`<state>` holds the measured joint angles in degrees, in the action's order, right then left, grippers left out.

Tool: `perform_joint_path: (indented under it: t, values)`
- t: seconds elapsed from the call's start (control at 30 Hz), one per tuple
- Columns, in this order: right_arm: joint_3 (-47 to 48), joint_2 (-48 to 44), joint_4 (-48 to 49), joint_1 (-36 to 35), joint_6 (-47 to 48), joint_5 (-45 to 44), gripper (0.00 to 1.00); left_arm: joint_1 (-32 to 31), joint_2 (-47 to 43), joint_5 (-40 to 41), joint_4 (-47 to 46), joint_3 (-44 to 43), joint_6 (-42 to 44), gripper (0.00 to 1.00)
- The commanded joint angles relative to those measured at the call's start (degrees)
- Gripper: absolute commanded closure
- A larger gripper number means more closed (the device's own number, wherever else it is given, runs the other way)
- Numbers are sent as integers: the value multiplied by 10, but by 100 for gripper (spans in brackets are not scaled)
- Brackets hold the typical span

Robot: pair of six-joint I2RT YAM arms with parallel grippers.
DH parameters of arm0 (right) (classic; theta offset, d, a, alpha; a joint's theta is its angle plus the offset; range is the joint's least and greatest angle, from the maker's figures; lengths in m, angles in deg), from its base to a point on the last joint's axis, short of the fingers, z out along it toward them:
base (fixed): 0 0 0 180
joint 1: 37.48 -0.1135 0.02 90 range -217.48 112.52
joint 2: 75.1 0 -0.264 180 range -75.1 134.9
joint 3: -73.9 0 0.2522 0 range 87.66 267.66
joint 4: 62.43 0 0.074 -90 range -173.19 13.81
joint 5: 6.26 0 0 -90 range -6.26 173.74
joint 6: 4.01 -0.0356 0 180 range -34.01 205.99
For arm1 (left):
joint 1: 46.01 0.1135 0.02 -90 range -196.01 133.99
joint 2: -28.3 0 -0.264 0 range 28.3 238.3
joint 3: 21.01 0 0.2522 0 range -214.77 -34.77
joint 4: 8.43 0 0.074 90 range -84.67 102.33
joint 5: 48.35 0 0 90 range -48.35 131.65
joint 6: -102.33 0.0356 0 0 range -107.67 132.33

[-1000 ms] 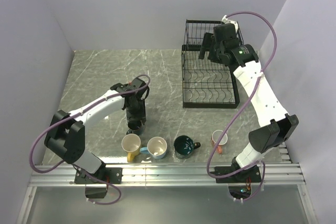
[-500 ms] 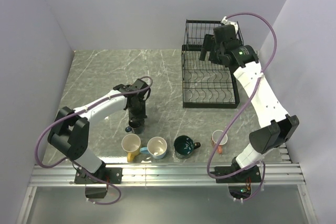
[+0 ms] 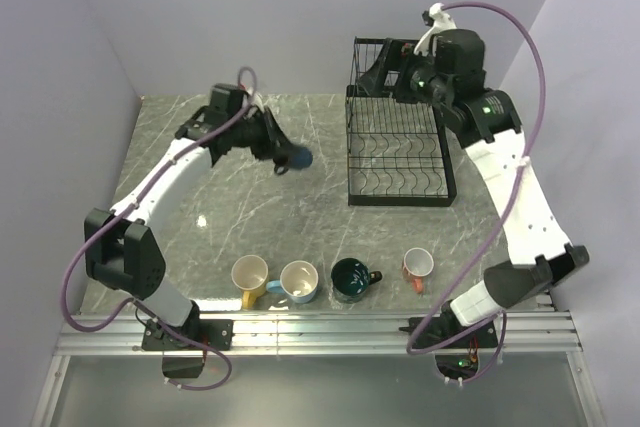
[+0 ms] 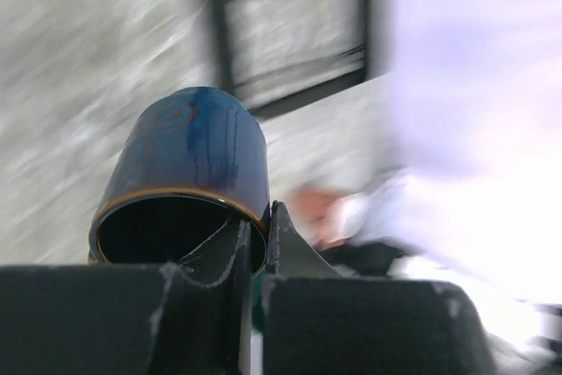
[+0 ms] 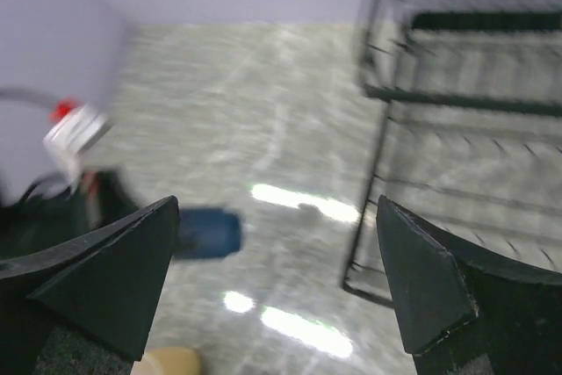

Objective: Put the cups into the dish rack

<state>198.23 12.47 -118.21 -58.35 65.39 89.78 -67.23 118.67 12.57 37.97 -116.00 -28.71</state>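
Note:
My left gripper [image 3: 279, 152] is shut on the rim of the dark navy mug [image 3: 294, 158] and holds it in the air left of the black wire dish rack [image 3: 398, 192]. In the left wrist view one finger is inside the mug [image 4: 189, 164] and one outside, with the gripper [image 4: 255, 227] pinching the rim. My right gripper [image 3: 386, 68] is open and empty above the rack's upper basket. In the right wrist view the gripper [image 5: 272, 278] has the navy mug [image 5: 207, 233] to the left and the rack [image 5: 457, 94] to the right. No olive-grey mug shows.
A yellow mug [image 3: 250, 274], a light blue mug [image 3: 299, 281], a dark teal mug [image 3: 350, 279] and an orange-pink mug [image 3: 417, 266] stand in a row near the table's front edge. Walls close in behind and on both sides.
My left gripper has lifted the navy mug off the table near the front row and carried it up and back towards the rack. My right arm has risen and drawn back over the upper basket.

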Motion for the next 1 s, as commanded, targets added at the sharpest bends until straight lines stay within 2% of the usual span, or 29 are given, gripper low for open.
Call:
perform_joint_path:
  t: [0.0,0.03,0.07,0.1,0.13,0.17,0.23,0.27,0.33,0.37,0.43,0.5,0.73,0.97]
  values:
    - [-19,-58,115,15,-24,150,0,27,-24,-205,-252,11,-162,100]
    - [-33,-59,127,27,-40,176,0,31,-26,-222,-400,48,-210,100]
    - [-38,-60,135,30,-44,203,0,32,-25,-257,-465,62,-301,100]
    - [-40,-57,135,32,-47,237,0,34,-20,-269,-525,76,-346,100]
    - [-46,-57,135,32,-45,252,0,36,-12,-275,-672,106,-392,100]
    - [-51,-57,135,32,-44,266,0,37,-7,-273,-754,127,-503,100]
    - [-75,-58,138,30,-43,300,0,42,12,-252,-949,179,-631,100]
    - [-85,-64,140,28,-41,303,0,43,40,-238,-1092,187,-734,100]
    - [-119,-70,144,28,-37,298,0,44,90,-203,-1190,184,-841,100]
    - [-129,-75,146,28,-37,293,0,44,105,-189,-1274,180,-871,100]
    - [-150,-77,145,28,-29,281,0,44,135,-144,-1328,173,-926,100]
    - [-161,-78,147,28,-25,277,0,44,141,-124,-1342,174,-938,99]
    - [-180,-67,161,28,-26,280,0,14,163,-110,-1370,151,-953,100]
    - [-232,-60,235,28,-70,310,0,-18,178,-101,-1392,98,-976,99]
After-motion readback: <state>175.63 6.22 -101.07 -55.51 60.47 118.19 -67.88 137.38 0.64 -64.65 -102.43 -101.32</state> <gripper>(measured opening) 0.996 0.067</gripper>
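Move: The left hand already pinches the blue cup's rim; the open right gripper it is bound for lies about 5 cm ahead, 18 cm right and 18 cm higher. The right hand's goal is that cup, roughly 16 cm left, 3 cm back and 21 cm lower, with the dish rack's middle some 9 cm ahead, 10 cm right and 31 cm below. About 22 cm back and 19 cm below the left hand stand the light-blue mug, 1 cm right, and the teal cup, 13 cm right. Keeping its pinch on the blue cup's rim, the left hand lifts it about 12 cm, with a brief dip on the way, and shifts right and a little forward to the right gripper while swinging its fingers some 60 degrees up, from down-right to rightward and slightly up, so the cup's bottom is offered. The right hand, fingers still wide open, eases back and left, first rising about 5 cm and then sinking to below its start, and turns counter-clockwise about 20 degrees to face the cup, stopping short of a grip. ##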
